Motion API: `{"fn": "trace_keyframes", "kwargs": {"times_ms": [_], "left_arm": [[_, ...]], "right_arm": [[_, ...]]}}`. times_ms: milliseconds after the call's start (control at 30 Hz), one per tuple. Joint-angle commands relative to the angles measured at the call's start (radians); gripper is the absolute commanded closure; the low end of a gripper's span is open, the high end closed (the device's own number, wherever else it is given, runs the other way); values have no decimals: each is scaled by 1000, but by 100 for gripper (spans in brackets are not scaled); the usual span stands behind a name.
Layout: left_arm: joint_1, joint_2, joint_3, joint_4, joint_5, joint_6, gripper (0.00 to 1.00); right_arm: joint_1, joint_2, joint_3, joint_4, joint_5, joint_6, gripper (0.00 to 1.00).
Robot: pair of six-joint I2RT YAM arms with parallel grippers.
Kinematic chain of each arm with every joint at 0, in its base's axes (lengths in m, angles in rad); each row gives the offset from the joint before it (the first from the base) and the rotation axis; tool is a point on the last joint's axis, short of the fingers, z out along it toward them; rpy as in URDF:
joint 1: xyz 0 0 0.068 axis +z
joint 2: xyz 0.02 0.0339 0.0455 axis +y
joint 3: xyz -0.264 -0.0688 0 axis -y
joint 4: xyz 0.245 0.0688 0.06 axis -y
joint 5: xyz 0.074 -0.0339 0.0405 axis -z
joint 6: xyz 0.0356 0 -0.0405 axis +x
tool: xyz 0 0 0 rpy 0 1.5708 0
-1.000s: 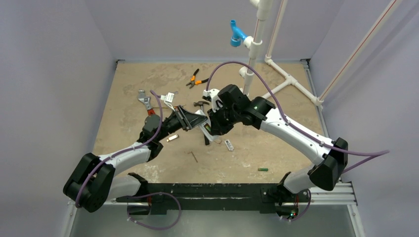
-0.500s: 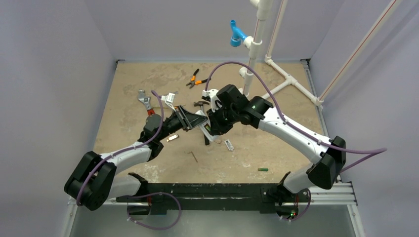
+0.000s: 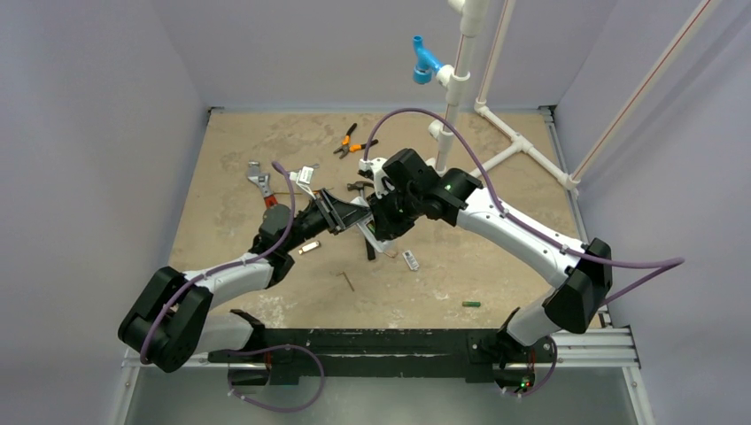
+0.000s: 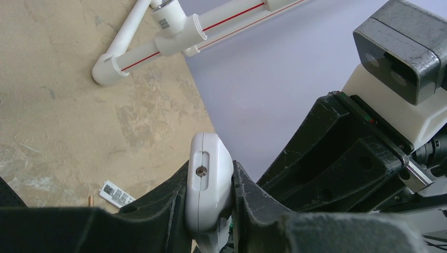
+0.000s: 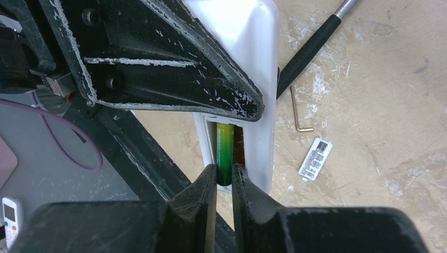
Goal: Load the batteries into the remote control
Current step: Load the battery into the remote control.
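My left gripper [image 4: 210,184] is shut on the white remote control [image 4: 209,168] and holds it edge-on above the table. From the other side, my right gripper [image 5: 224,171] pinches the near end of a green battery [image 5: 224,150]. That battery lies in the open compartment on the back of the remote control [image 5: 258,63]. From above, both grippers meet over the table's middle, left gripper [image 3: 352,218] against right gripper [image 3: 375,232]. A second green battery [image 3: 470,304] lies on the table at the near right.
A small white labelled piece [image 3: 410,259] and a bent hex key [image 3: 348,281] lie near the grippers. A hammer handle [image 5: 311,47] runs under the remote. Pliers [image 3: 352,142], a wrench [image 3: 259,183] and a silver clip [image 3: 308,248] lie around. A white pipe frame [image 3: 509,142] stands back right.
The right arm's elbow has drifted left and its wrist has shifted slightly back. The left arm holds the remote in the same place.
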Motion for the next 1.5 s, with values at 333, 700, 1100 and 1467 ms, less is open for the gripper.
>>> {"fn": "trace_keyframes", "kwargs": {"times_ms": [333,700,1100,1467], "left_arm": [[-8,-3,42,115,11,-15,100],[-7,8,42,117,12,-34,100],[-7,11,50,114,27,-44,100],[-8,16,58,145,60,-80,100]], "right_arm": [[4,-7,40,14,-4,31,71],[4,-6,75,-1,23,37,55],[5,-29,99,10,63,28,46],[4,-205,-78,172,-121,-290,41]]}}
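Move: The battery already lies in the remote's open compartment, its near end between the right fingertips; its middle is about 2 cm ahead and 1 cm left of the right hand, at its height. The hex key lies roughly 1 cm back and 2 cm right, the battery cover some 4 cm back and 7 cm right, both around 20 cm below on the table. From the left hand, holding the remote, the battery is about 3 cm back and 3 cm right. Letting go of the battery's near end in the compartment, the right fingers spread from nearly shut to a bit over half open, the hand at first almost still. It then rises away from the remote, slowly and at the end faster, some 3.5 cm in all, the wrist tilting about 10 degrees late on. The left hand keeps its grip on the remote, nearly still. ##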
